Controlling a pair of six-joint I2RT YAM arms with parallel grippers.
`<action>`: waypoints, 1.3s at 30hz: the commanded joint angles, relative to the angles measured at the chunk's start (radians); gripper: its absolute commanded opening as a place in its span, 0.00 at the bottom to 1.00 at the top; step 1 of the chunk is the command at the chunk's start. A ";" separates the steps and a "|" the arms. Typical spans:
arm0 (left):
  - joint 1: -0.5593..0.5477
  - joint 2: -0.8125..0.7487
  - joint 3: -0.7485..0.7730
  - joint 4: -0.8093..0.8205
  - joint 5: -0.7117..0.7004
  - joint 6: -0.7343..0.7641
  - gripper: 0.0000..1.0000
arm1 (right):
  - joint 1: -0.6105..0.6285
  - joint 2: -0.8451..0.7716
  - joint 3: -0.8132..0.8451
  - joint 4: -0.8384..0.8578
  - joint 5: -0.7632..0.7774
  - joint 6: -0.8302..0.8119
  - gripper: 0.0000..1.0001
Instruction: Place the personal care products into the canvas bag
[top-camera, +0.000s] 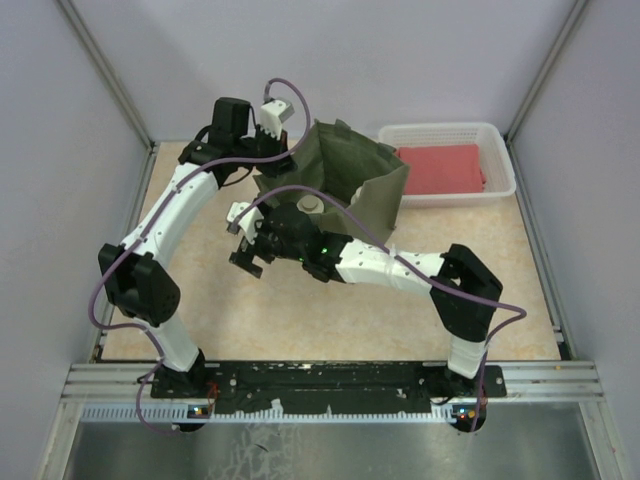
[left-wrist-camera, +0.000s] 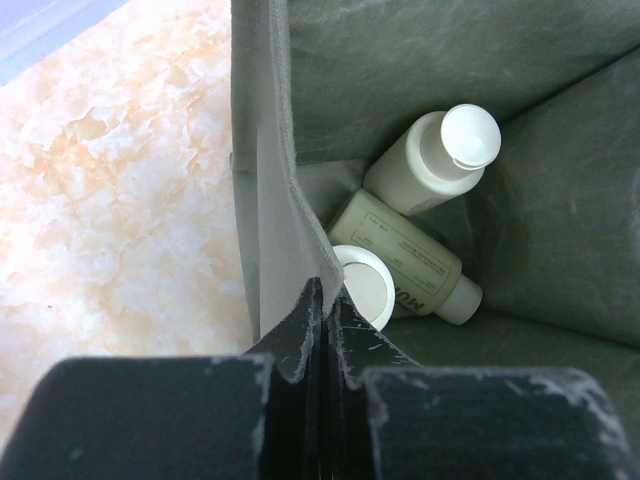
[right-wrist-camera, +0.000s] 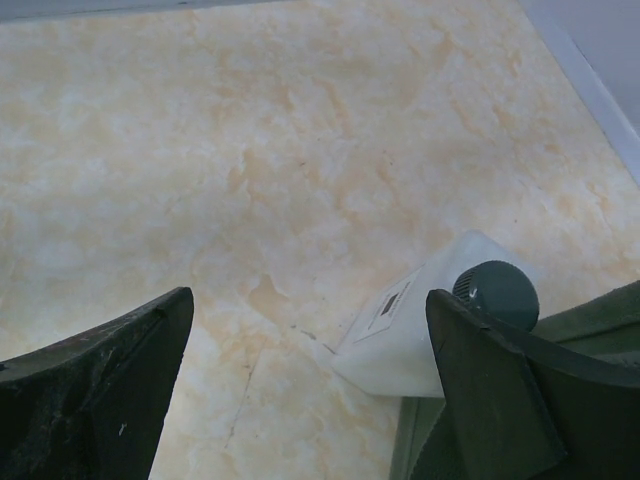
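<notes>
The olive-green canvas bag (top-camera: 375, 190) stands open at the table's back middle. My left gripper (top-camera: 272, 158) is shut on its back-left rim (left-wrist-camera: 290, 190); in the left wrist view the jaws (left-wrist-camera: 325, 305) pinch the fabric. Inside the bag lie a white bottle with a cream cap (left-wrist-camera: 430, 160), a pale yellowish cylinder (left-wrist-camera: 400, 255) and another cream cap (left-wrist-camera: 366, 285). My right gripper (top-camera: 247, 258) is open and empty (right-wrist-camera: 308, 300) well above the table. The white bottle with grey cap (right-wrist-camera: 415, 320) stands on the table beside the bag's corner (right-wrist-camera: 600, 320), close to my right finger (right-wrist-camera: 480, 390).
A white mesh basket (top-camera: 500, 140) holding a red folded cloth (top-camera: 440, 168) stands at the back right, beside the bag. Grey walls close in the table on the left, back and right. The arms' base rail (top-camera: 330, 380) runs along the near edge.
</notes>
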 joint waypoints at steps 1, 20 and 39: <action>0.008 -0.041 -0.017 0.019 0.008 0.011 0.00 | -0.026 0.047 0.100 0.014 0.077 0.002 0.99; 0.021 -0.013 -0.024 0.037 0.002 0.009 0.00 | -0.069 0.057 0.109 -0.059 0.319 0.007 0.99; 0.034 0.006 0.002 0.040 0.007 0.009 0.00 | -0.164 0.210 0.211 -0.032 0.131 0.036 0.99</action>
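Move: Beside the canvas bag's near left side, the bottle with the dark cap stands roughly 10 cm ahead of the right hand, 3 cm to its right, its middle some 12 cm below. The bag's middle is about 10 cm ahead and 18 cm to the right; a cream bottle inside it lies around 13 cm ahead and 13 cm right. From the left hand, the dark-capped bottle is some 8 cm back, 6 cm left and 18 cm below. Reaching forward about 9 cm along the bag's side, the wide-open right hand sinks some 4 cm, edges about 3 cm to the right and swings clockwise, ending roughly 15 degrees round, to bring its fingers either side of the dark cap, the forward finger between bottle and canvas. The left hand keeps its pinch on the bag's rim, drifting a little forward and left. ##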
